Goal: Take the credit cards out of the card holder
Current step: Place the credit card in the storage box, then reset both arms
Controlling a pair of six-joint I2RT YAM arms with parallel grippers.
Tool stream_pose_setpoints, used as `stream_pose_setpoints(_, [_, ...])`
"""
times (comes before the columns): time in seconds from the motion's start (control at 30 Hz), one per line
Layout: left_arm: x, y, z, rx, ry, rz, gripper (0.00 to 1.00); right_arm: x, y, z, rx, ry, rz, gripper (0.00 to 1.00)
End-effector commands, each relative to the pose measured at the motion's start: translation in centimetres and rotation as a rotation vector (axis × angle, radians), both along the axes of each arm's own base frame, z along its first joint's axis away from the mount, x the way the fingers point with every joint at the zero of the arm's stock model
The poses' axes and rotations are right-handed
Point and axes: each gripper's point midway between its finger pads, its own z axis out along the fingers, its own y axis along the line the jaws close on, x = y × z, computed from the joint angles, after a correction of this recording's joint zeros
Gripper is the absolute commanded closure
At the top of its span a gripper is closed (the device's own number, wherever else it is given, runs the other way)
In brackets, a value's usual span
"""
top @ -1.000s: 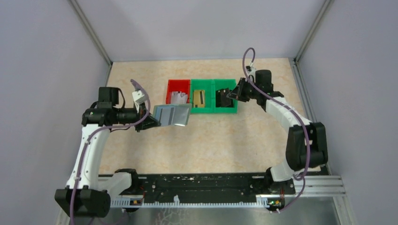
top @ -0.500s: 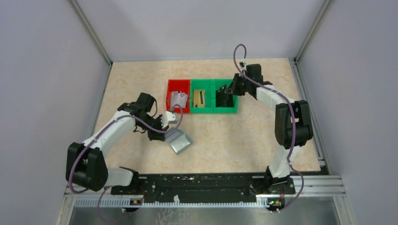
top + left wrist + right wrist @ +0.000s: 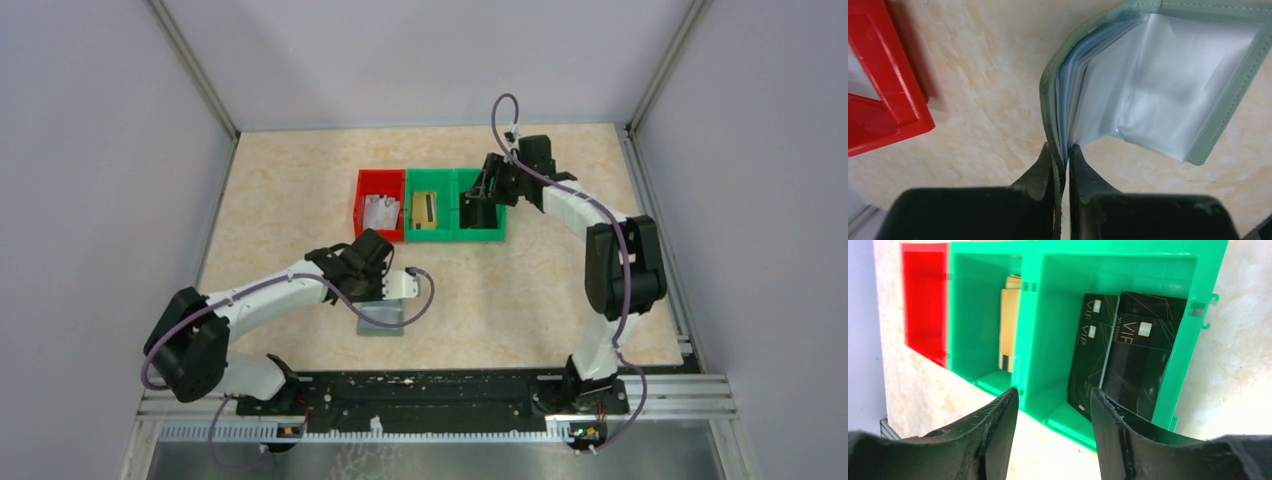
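The grey-green card holder point(image 3: 1158, 80) lies spread on the table with its pale blue-grey pockets showing; from above, the card holder point(image 3: 383, 319) sits in front of the bins. My left gripper point(image 3: 1060, 154) is shut on one cover edge of it, and the left gripper point(image 3: 376, 299) is low over the table. Several dark credit cards point(image 3: 1128, 347) lie in the right green bin point(image 3: 1183, 355). My right gripper point(image 3: 1054, 392) hangs open and empty just above that bin's near wall, seen from above as the right gripper point(image 3: 484, 197) over the bin.
A red bin point(image 3: 364, 210) holding a silvery card, a middle green bin point(image 3: 410, 212) with a tan card point(image 3: 1009, 325) and the right green bin point(image 3: 500, 232) stand in a row mid-table. The red bin point(image 3: 883, 100) is straight behind the holder. Grey walls enclose the table.
My left arm has brought the card holder down from mid-air to the table, nearer the front. My right gripper has opened over the right green bin.
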Motion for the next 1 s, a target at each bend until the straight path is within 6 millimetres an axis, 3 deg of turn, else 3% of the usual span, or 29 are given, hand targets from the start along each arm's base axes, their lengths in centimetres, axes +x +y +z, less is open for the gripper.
stream_pose_setpoints(0.0, [2.9, 0.0, -0.4, 0.111, -0.213, 0.075, 0.97, -0.3, -0.1, 8.5, 0.046, -0.200, -0.004, 0.43])
stream_pose_setpoints(0.13, [4.3, -0.9, 0.6, 0.153, -0.306, 0.150, 0.96, -2.2, -0.5, 10.1, 0.057, -0.232, -0.011, 0.34])
stream_pose_setpoints(0.17, [4.1, -1.0, 0.4, 0.160, -0.295, 0.170, 0.90, -2.7, -0.7, 10.1, 0.057, -0.236, -0.014, 0.31])
stream_pose_setpoints(0.23, [3.4, -1.3, -0.1, 0.163, -0.262, 0.179, 0.67, -3.7, -1.1, 10.0, 0.055, -0.242, -0.025, 0.23])
stream_pose_setpoints(0.27, [2.7, -1.5, -0.3, 0.159, -0.236, 0.172, 0.53, -4.2, -1.4, 9.9, 0.051, -0.246, -0.031, 0.20])
stream_pose_setpoints(0.33, [0.9, -2.3, -0.5, 0.123, -0.153, 0.159, 0.45, -5.2, -1.9, 9.8, 0.043, -0.256, -0.047, 0.15])
stream_pose_setpoints(0.4, [-1.5, -3.3, 0.0, 0.056, -0.031, 0.161, 0.28, -6.0, -2.3, 9.4, 0.034, -0.258, -0.055, 0.13])
stream_pose_setpoints(0.53, [-6.9, -6.1, 3.1, -0.133, 0.232, 0.036, 0.02, -7.2, -2.7, 8.7, 0.030, -0.255, -0.062, 0.11])
stream_pose_setpoints(0.6, [-8.9, -7.0, 5.5, -0.221, 0.299, -0.051, 0.01, -7.6, -3.0, 8.4, 0.026, -0.250, -0.069, 0.10])
stream_pose_setpoints(0.77, [-7.0, -6.3, 9.9, -0.327, 0.245, -0.032, 0.01, -8.4, -4.1, 8.1, -0.006, -0.263, -0.106, 0.06])
stream_pose_setpoints(0.87, [-4.3, -4.6, 13.4, -0.449, 0.148, -0.013, 0.01, -8.9, -5.5, 8.4, -0.044, -0.319, -0.160, 0.03])
stream_pose_setpoints(0.97, [-0.6, -2.0, 14.9, -0.510, 0.043, 0.077, 0.01, -9.0, -8.0, 8.6, -0.083, -0.401, -0.291, 0.01])
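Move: The left fingers still pinch a raised flap of the open card holder; its middle is about 4 cm back, 5 cm right and 3 cm below that hand. From the left hand, the red box is some 21 cm ahead and 5 cm right. The right hand, half open and empty, has the black cards in their green compartment about 8 cm below, level and 1 cm right, with the gold cards 12 cm left of the hand, level with it. Ease the left gripper about 2 cm forward and slightly right to set the card holder on the table, then open wide to let go of its flap; draw back and right while rising some 12 cm, rolling the hand's left side down, then swing forward and left a little. Meanwhile lift the right gripper about 9 cm off the black cards' compartment, spread its fingers fully, and pull back and somewhat right, sinking slightly. ##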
